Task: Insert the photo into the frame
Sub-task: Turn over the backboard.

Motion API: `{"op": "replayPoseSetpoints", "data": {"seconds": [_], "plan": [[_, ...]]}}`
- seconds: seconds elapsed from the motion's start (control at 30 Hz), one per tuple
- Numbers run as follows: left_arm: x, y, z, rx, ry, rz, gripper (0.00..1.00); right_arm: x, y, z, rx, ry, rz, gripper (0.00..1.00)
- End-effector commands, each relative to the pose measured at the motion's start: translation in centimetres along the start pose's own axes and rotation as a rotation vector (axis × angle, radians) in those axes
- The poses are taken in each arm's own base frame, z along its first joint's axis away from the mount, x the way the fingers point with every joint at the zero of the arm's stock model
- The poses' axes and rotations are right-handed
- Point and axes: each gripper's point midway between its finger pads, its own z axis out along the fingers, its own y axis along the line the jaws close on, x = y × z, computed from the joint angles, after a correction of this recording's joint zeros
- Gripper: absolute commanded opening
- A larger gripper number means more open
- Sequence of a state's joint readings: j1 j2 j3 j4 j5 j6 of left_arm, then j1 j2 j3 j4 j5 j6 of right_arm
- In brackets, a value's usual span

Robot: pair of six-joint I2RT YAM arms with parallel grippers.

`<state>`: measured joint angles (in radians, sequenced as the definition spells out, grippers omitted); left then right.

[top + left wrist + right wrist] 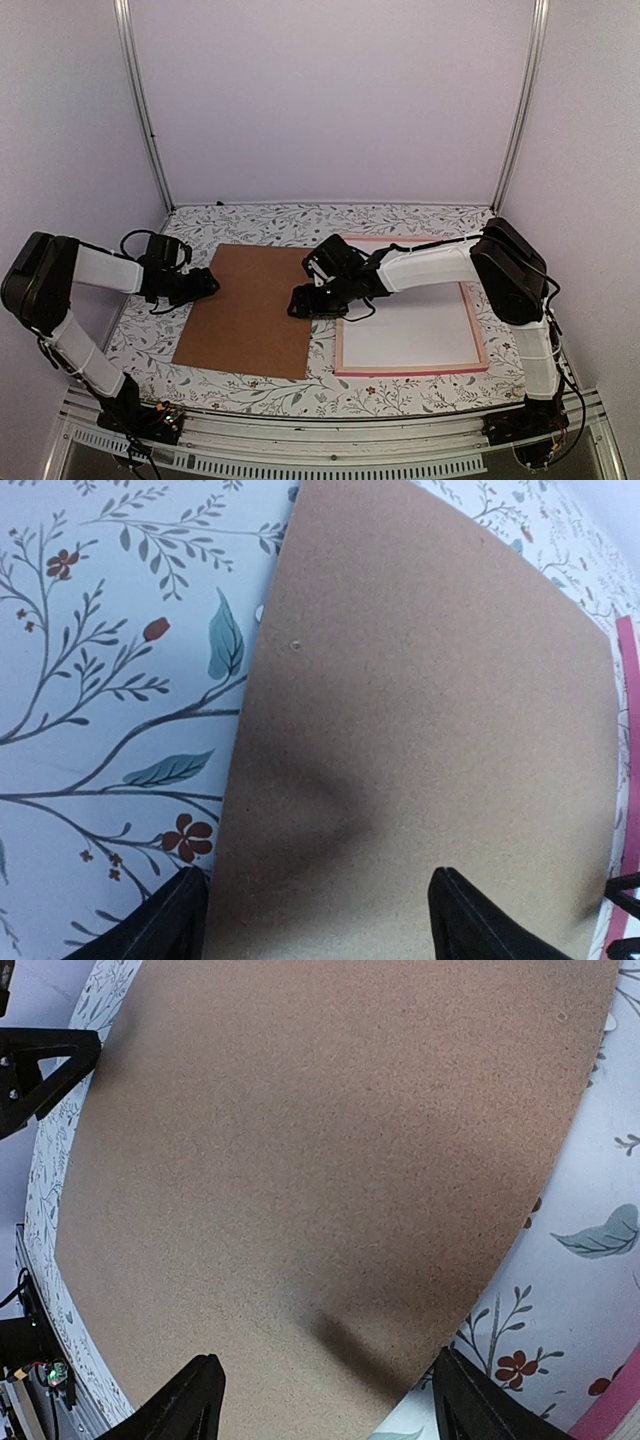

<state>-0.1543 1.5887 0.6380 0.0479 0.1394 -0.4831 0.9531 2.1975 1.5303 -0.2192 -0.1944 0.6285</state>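
Observation:
The photo shows in every view. The frame (410,370), pink and thin-railed, lies flat at the right with a white sheet (415,325) inside it. The photo, a plain brown board (250,310), lies left of it. My left gripper (210,285) sits low at the board's left edge, open; its fingers (170,925) straddle that edge, with one over the cloth and one over the board (420,710). My right gripper (297,303) is at the board's right edge, open, and hangs over the board (320,1160). Neither holds anything.
A floral tablecloth (260,220) covers the table. The frame's pink rail (628,730) shows at the right of the left wrist view and in a corner (615,1410) of the right wrist view. White walls and metal posts (140,110) enclose the back.

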Motion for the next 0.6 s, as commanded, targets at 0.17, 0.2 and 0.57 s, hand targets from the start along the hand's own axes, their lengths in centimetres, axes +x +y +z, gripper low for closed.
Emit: {"op": "replayPoseSetpoints", "data": {"seconds": [0.17,0.2,0.57], "plan": [[4.0,-2.4,-1.4,0.209,0.087,-0.070,0.67,1.5,-1.8,1.8,0.049,0.055,0.035,0.75],[4.0,-2.7,-1.7,0.228,0.083,-0.075,0.65,1.4,-1.8,1.9,0.049,0.056,0.034,0.75],[3.1,-5.9,-5.6,0.398,0.032,-0.083,0.57,1.3,-2.5,2.4,0.061,0.079,0.036,0.75]]}}
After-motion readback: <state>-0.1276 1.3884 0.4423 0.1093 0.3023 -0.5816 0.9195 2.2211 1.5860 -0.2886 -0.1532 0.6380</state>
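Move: The backboard lies between the two hands, a centimetre or two below both: its middle is about 9 cm to the left hand's right and 2 cm back, and about 9 cm to the right hand's left and 3 cm ahead, so each hand is already at its own side edge. The frame with the white sheet in it has its middle some 25 cm to the right of the right hand and 3 cm farther out. With its outer finger at the backboard's left edge, the left hand draws that side back towards the base by about 5 cm, drifting slightly right and rolling some 10 degrees so that its left side dips, while its fingers close partway and it rises a centimetre near the end. The right hand first waits at the opposite edge, then moves that side forward and a little right by 2 to 3 cm, fingers still wide open, so the two hands turn the board counter-clockwise between them. ##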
